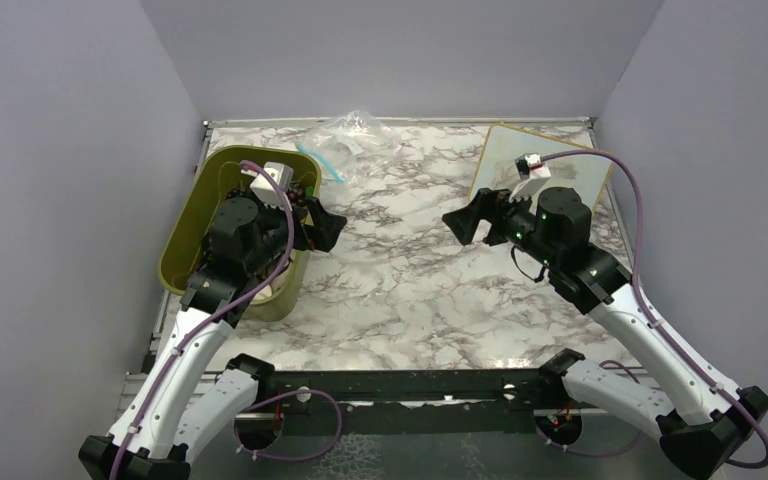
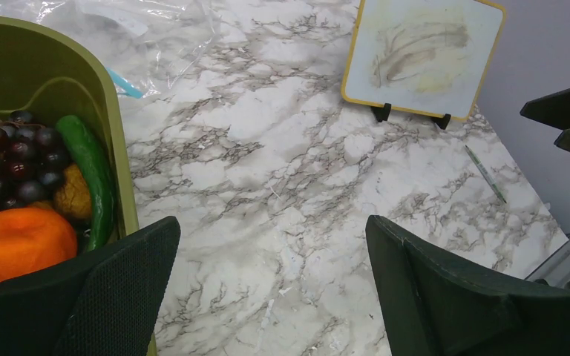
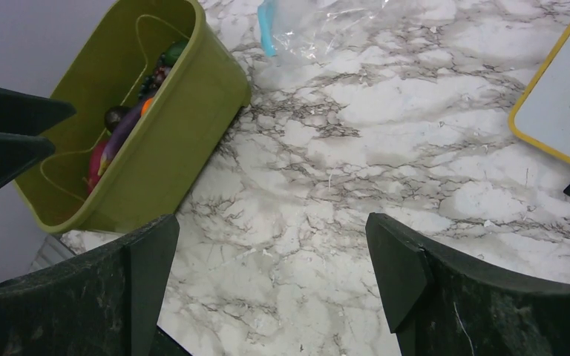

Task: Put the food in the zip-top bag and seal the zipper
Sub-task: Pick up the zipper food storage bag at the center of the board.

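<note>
The food lies in an olive-green tub [image 1: 185,235] at the left: a dark purple grape bunch [image 2: 15,159], an orange round piece [image 2: 16,241], a green cucumber [image 2: 89,167] and other pieces. The tub also shows in the right wrist view [image 3: 185,111]. The clear zip-top bag [image 1: 360,140] lies flat at the back of the table, its teal-blue zipper [image 1: 326,165] beside the tub's far corner. My left gripper [image 1: 328,228] is open and empty over the tub's right rim. My right gripper [image 1: 465,225] is open and empty above the table's middle right.
A yellow-framed whiteboard [image 1: 535,165] stands on small black feet at the back right. A thin green pen [image 2: 485,172] lies on the marble table [image 1: 400,280] near it. Grey walls close in the left, back and right sides.
</note>
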### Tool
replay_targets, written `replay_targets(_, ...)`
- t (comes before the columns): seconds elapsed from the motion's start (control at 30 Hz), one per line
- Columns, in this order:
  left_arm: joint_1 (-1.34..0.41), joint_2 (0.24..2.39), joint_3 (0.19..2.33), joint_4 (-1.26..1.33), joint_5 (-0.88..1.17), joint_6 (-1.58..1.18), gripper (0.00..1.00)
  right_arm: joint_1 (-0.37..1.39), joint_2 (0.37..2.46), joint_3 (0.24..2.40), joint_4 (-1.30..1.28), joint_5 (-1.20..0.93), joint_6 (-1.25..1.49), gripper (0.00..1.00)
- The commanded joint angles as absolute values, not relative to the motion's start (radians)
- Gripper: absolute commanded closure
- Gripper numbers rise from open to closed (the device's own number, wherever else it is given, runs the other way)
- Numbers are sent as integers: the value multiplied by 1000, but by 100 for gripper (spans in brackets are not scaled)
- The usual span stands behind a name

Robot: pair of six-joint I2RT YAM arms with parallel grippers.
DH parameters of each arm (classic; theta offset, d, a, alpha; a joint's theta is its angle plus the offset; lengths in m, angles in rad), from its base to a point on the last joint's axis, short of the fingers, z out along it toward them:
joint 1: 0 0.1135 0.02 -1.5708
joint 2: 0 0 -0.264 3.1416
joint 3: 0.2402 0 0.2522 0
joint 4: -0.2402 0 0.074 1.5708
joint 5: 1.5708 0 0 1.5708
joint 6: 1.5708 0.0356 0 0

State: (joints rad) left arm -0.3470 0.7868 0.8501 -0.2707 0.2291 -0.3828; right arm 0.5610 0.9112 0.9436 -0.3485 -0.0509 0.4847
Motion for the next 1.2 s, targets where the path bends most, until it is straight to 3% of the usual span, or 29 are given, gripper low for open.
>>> replay_targets(0.0,-342,771,875,-268,227,-385,1,555,890,966,-358,-24,478,1)
replay_targets(0.5,-342,890,1009,-328,106,-238,1,555,856,954,-361,-39,465,1)
replay_targets(0.67,-342,950,1013,-278,52,-214,11,555,827,925,-313,-100,468,1)
replay_targets(0.8,-344,1059,1069,-298,37,-166,28,555,797,894,-256,-162,476,1)
replay_targets(1.17,-475,1428,1382,-460,-211,60,37,555,735,890,-219,-261,437,1)
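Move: The zipper bag lies flat near the table's far edge, about 35 cm straight ahead of the left hand and some 24 cm below it, its blue zipper edge facing this way. The food bin stands about 21 cm left of that hand, its middle 5 cm farther out and 16 cm lower; the grapes inside are roughly 17 cm ahead, 12 cm left and 17 cm down. From the right hand the bag is some 35 cm ahead, 19 cm left and 24 cm below. Forward towards the zipper bag goes the left hand, about 12 cm in all: it first lifts a couple of centimetres, then speeds up and sinks past its starting height while passing along the food bin's right side. Its wrist rolls some 25 degrees, left side rising, and the wide-open fingers narrow to about two thirds, touching nothing. The right hand draws back and up about 3 cm each, open and empty. ##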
